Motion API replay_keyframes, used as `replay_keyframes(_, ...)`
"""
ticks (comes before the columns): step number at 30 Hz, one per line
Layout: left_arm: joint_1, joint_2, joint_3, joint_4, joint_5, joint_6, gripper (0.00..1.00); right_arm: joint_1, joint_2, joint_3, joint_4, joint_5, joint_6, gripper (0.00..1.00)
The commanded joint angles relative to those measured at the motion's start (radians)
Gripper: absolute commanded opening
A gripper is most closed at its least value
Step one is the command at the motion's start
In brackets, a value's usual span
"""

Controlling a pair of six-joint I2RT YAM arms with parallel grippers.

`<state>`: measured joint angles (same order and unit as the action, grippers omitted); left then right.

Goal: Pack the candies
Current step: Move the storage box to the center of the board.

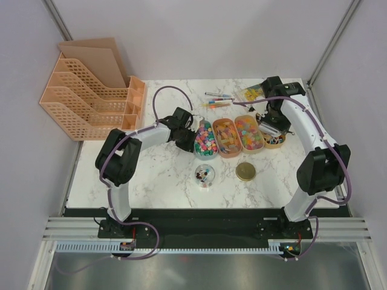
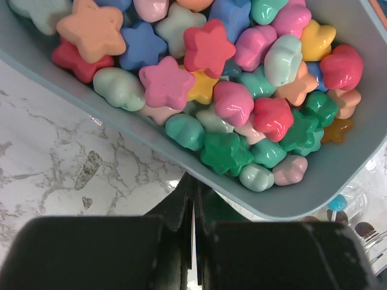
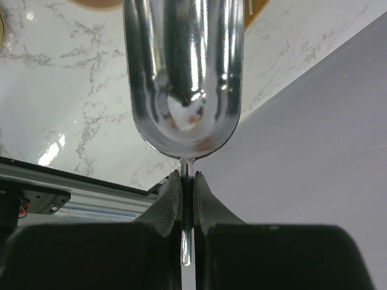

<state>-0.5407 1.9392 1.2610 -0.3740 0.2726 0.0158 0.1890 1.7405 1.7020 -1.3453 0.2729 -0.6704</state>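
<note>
The candies (image 2: 208, 48) are star and cloud shapes in pink, green, blue and orange, heaped in a grey-blue tray (image 2: 338, 181). In the top view this tray (image 1: 205, 139) is the leftmost of a row. My left gripper (image 2: 195, 181) is shut with nothing between its fingers, its tips against the tray's outer wall, below the rim. It shows at the tray's left side (image 1: 191, 136) from above. My right gripper (image 3: 188, 175) is shut on the thin handle of a shiny metal scoop (image 3: 184, 78), which looks empty. That gripper (image 1: 270, 122) hovers over the row's right end.
Two orange trays (image 1: 227, 138) (image 1: 248, 133) and a partly hidden one (image 1: 274, 141) hold more sweets. A clear round jar (image 1: 204, 175) and a gold lid (image 1: 245, 171) lie nearer the front. Pens (image 1: 217, 100) and a yellow bag (image 1: 252, 93) lie behind; a file rack (image 1: 91, 99) stands at the far left.
</note>
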Motion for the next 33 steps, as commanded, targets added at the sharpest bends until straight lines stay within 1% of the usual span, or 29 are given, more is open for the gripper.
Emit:
replay_keyframes(1,-0.022,0.021,0.069,0.023,0.045,0.006,0.02,0.009,-0.07,-0.039,-0.114,0.08,-0.057,0.0)
replay_keyframes(5,-0.064,0.035,0.1,0.011,0.05,0.012,0.02,0.009,-0.11,-0.093,-0.117,0.094,-0.087,0.0)
replay_keyframes(8,-0.103,0.044,0.123,-0.003,0.047,0.012,0.02,0.009,-0.116,-0.128,-0.115,0.08,-0.075,0.0)
replay_keyframes(12,-0.166,0.046,0.126,-0.006,0.04,0.018,0.02,0.009,-0.113,-0.162,-0.117,0.057,-0.026,0.0)
replay_keyframes(17,-0.203,0.029,0.123,-0.022,0.027,0.021,0.02,0.007,-0.075,-0.18,-0.115,0.029,0.046,0.0)
replay_keyframes(19,-0.203,-0.003,0.106,-0.037,0.01,0.024,0.05,0.006,-0.046,-0.17,-0.117,0.023,0.06,0.0)
replay_keyframes(20,-0.202,-0.02,0.097,-0.037,-0.015,0.036,0.09,0.004,-0.035,-0.163,-0.117,0.023,0.072,0.0)
replay_keyframes(23,-0.202,-0.087,0.037,-0.023,-0.044,0.053,0.17,-0.005,0.016,-0.133,-0.115,0.017,0.092,0.0)
replay_keyframes(27,-0.202,-0.157,-0.052,0.013,-0.055,0.047,0.24,-0.013,0.073,-0.102,-0.12,0.006,0.133,0.0)
replay_keyframes(30,-0.202,-0.189,-0.089,0.037,-0.062,0.05,0.3,-0.014,0.116,-0.079,-0.12,-0.011,0.161,0.0)
replay_keyframes(33,-0.202,-0.204,-0.104,0.049,-0.07,0.056,0.34,-0.02,0.16,-0.053,-0.121,-0.023,0.179,0.0)
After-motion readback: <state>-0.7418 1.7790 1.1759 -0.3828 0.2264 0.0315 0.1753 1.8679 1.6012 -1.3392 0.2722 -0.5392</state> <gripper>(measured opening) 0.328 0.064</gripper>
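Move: Beside the blue box's left wall, towards its near end, the left fingertips stand low; its middle is about 5 cm to their right, 4 cm ahead. Beyond it the brown box lies some 14 cm right, 5 cm ahead, and the jar 4 cm right, 11 cm back. The right hand holds the scoop, with the peach box about 5 cm ahead, 5 cm left and 15 cm below, the yellow box 6 cm ahead, 4 cm right at that height. Pushing with its closed fingertips low against the blue box's left wall, the left hand sweeps about 7 cm right and 5 cm back, turning some 10 degrees clockwise, then opens part way and rises 3 cm off leftwards. The right hand keeps the scoop, draws back 4 cm, then sinks 6 cm while easing forward over the peach box's near end, fingers tilting back towards the base. ##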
